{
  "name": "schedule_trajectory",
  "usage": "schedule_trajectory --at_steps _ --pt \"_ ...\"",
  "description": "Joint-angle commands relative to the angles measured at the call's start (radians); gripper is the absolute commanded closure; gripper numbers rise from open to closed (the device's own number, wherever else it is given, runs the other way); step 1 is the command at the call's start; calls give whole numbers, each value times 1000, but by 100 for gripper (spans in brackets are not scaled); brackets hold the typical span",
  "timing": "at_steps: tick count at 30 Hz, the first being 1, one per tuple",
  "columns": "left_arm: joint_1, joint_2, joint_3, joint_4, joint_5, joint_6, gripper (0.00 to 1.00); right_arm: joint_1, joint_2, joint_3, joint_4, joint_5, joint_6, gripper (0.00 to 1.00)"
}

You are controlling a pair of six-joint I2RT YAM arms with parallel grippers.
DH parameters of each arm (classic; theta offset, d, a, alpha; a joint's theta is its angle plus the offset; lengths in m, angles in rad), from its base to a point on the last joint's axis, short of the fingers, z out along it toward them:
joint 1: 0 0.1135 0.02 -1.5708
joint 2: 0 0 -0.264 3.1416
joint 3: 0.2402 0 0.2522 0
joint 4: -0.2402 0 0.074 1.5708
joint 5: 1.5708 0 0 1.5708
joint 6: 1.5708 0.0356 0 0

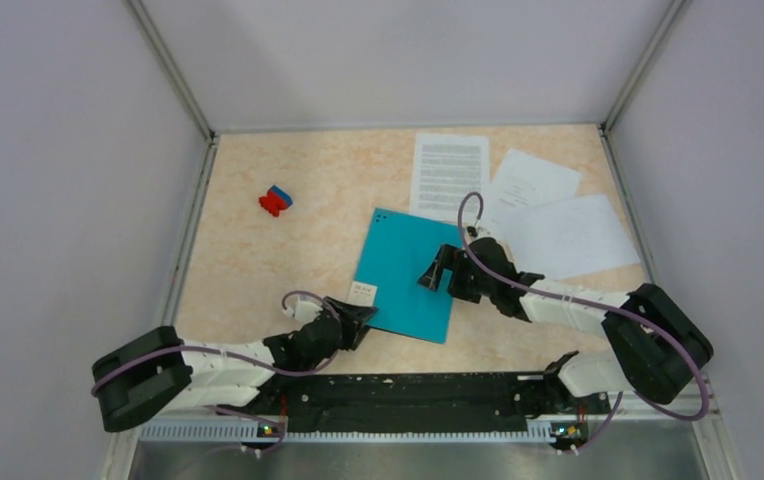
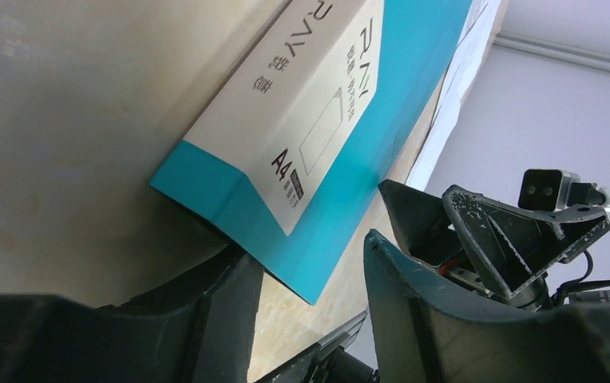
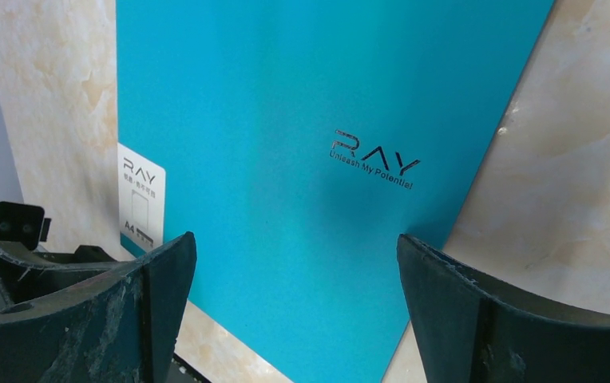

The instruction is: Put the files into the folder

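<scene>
The teal folder (image 1: 408,275) lies shut on the table, its small white label (image 2: 302,120) at the near left corner. My left gripper (image 1: 361,317) sits low at that corner. In the left wrist view its jaws stand apart astride the folder's corner (image 2: 318,279), the left finger (image 2: 206,319) close by the edge and a gap to the right one. My right gripper (image 1: 438,270) hovers wide open over the folder (image 3: 302,120) near its right edge, nothing between the fingers. The files lie at the back right: a printed sheet (image 1: 448,175) and two nearly blank ones (image 1: 530,180) (image 1: 568,235).
A small red-and-blue block (image 1: 275,200) sits at the left on the table. White walls close the table on the left, back and right. A black rail (image 1: 398,395) with the arm bases runs along the near edge.
</scene>
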Motion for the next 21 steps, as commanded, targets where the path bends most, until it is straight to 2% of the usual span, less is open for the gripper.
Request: schedule_trajectory --at_steps 1,5,10,16,21 --pt "-17 100 4 221 -23 -52 49 25 -26 -27 8 3 10 5" --pt "-24 141 -5 292 -16 -79 65 25 -66 -23 -30 11 6 5" --pt "-30 71 -2 243 -22 -101 100 17 -164 8 -139 62 -2 4" --pt "-31 -103 -2 102 -37 -116 100 -93 -292 -31 -168 -10 29 3" --pt "-32 -214 1 19 -40 -112 100 -184 -297 -71 -77 -149 73 4"
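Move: The left gripper, half open, is at the folder's near edge beside the white label: that edge is about 1 cm ahead and 2 cm right, roughly level. The folder's middle is some 12 cm ahead and 10 cm right of the gripper; its label is about 6 cm ahead and 1 cm left. From the wide-open right gripper, the folder's middle is around 5 cm ahead, 10 cm left and 3 cm below. Ease the left gripper about 2 cm right along the folder's near edge, shut its fingers to pinch the top cover, then lift some 6 cm, rolling the wrist about 15 degrees so its left side sinks. Meanwhile draw the right gripper back 1 cm, then raise it about 5 cm and swing it 4 cm right, away from the folder, fingers staying wide open. ##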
